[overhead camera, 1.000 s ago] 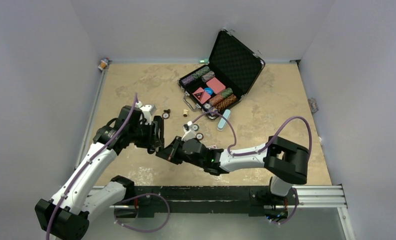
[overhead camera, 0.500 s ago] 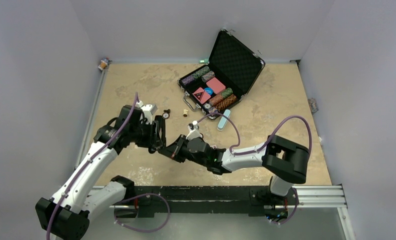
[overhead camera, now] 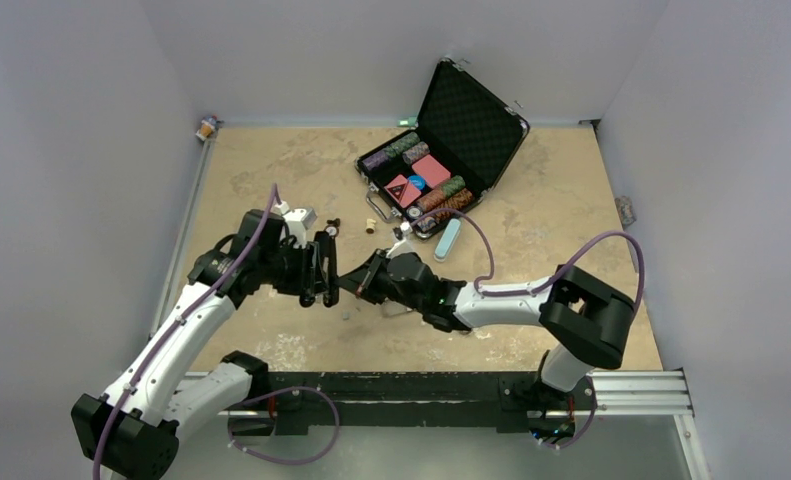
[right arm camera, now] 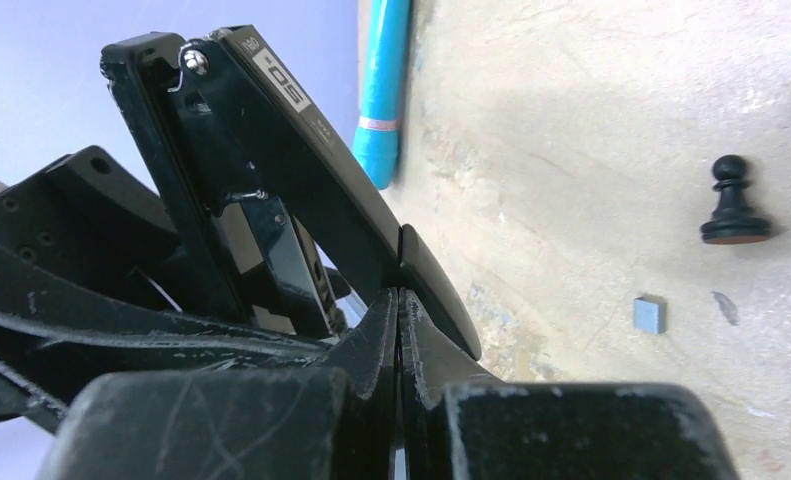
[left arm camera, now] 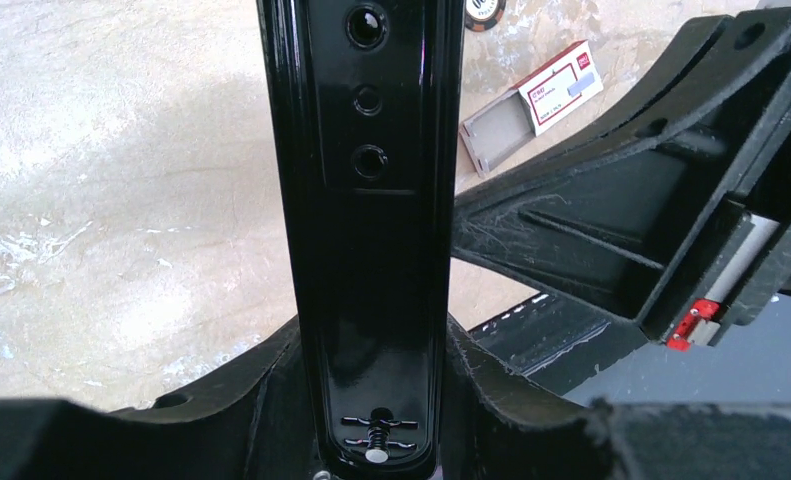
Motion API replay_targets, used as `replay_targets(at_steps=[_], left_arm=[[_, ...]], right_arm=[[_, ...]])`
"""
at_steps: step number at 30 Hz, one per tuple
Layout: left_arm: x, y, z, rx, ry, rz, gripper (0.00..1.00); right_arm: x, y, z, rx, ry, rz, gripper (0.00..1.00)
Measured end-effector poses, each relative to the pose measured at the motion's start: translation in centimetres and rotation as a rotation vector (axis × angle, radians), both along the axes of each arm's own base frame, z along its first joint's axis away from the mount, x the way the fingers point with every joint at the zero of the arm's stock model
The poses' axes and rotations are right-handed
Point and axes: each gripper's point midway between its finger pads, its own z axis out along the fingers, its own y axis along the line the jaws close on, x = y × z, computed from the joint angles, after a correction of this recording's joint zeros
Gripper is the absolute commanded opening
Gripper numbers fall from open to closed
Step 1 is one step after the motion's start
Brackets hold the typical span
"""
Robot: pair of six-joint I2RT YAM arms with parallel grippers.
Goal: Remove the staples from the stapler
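Observation:
My left gripper is shut on the black stapler and holds it above the table. In the left wrist view the stapler's glossy base runs upward between my fingers. My right gripper is shut, and its tips rest against the stapler's opened top cover; nothing shows between the fingers. A tiny silver-grey strip, apparently staples, lies on the table below the grippers and also shows in the top view.
A small red-and-white box lies open on the table. An open black case of poker chips stands at the back. A light-blue tube, a black pawn and loose chips lie nearby.
My right gripper has moved away from the near edge, meeting the stapler's cover. The small grey strip on the table beneath is now uncovered. The left gripper has barely moved.

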Motion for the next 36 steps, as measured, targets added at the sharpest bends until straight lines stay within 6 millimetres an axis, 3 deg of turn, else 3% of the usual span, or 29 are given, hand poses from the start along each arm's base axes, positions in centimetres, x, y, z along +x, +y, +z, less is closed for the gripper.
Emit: replay_targets(at_steps=[8, 15, 23, 25, 29, 33, 36], left_arm=[[-0.4, -0.1, -0.1, -0.011, 0.004, -0.009, 0.0], [-0.8, -0.5, 0.7, -0.043, -0.022, -0.028, 0.0], [-1.0, -0.2, 1.2, -0.042, -0.055, -0.019, 0.0], [-1.1, -0.1, 1.1, -0.04, -0.049, -0.019, 0.0], [-1.0, -0.2, 1.1, -0.04, -0.049, -0.02, 0.0], [-1.0, -0.2, 0.9, -0.036, -0.039, -0.02, 0.0], [-0.9, -0.2, 0.8, -0.034, -0.036, -0.02, 0.0]], right_arm=[[0.2, -0.5, -1.0, -0.078, -0.016, 0.018, 0.0], [0.1, -1.2, 0.1, -0.119, -0.051, 0.029, 0.0], [-0.8, -0.3, 1.2, -0.153, -0.098, 0.071, 0.0], [-1.7, 0.2, 1.6, -0.16, -0.111, 0.085, 0.0], [-5.7, 1.0, 2.7, -0.165, -0.123, 0.149, 0.02], [-9.4, 2.0, 5.1, -0.088, -0.136, 0.209, 0.0], [-10.0, 2.7, 5.3, -0.068, -0.134, 0.218, 0.0]])
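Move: The left gripper already holds the black stapler near its front end; the stapler's middle lies about 5 cm ahead of that gripper, 1 cm to its right and 3 cm higher. From the closed right fingertips, at the front part of its cap, the middle is some 3 cm ahead, 3 cm left and 3 cm up. On the table 15 cm below the right hand, the black pawn stands roughly 4 cm ahead and 3 cm right, the small cube 2 cm back, straight below. Keep the stapler gripped in the left hand, letting that hand ease back and up about 1 cm. With the right fingers shut at the cap, dip and edge right about 1 cm, rise again, then bring the right tips off the stapler: back some 10 cm, with about 5 cm of rise and a slight leftward swing, turning roughly 10 degrees counter-clockwise. ##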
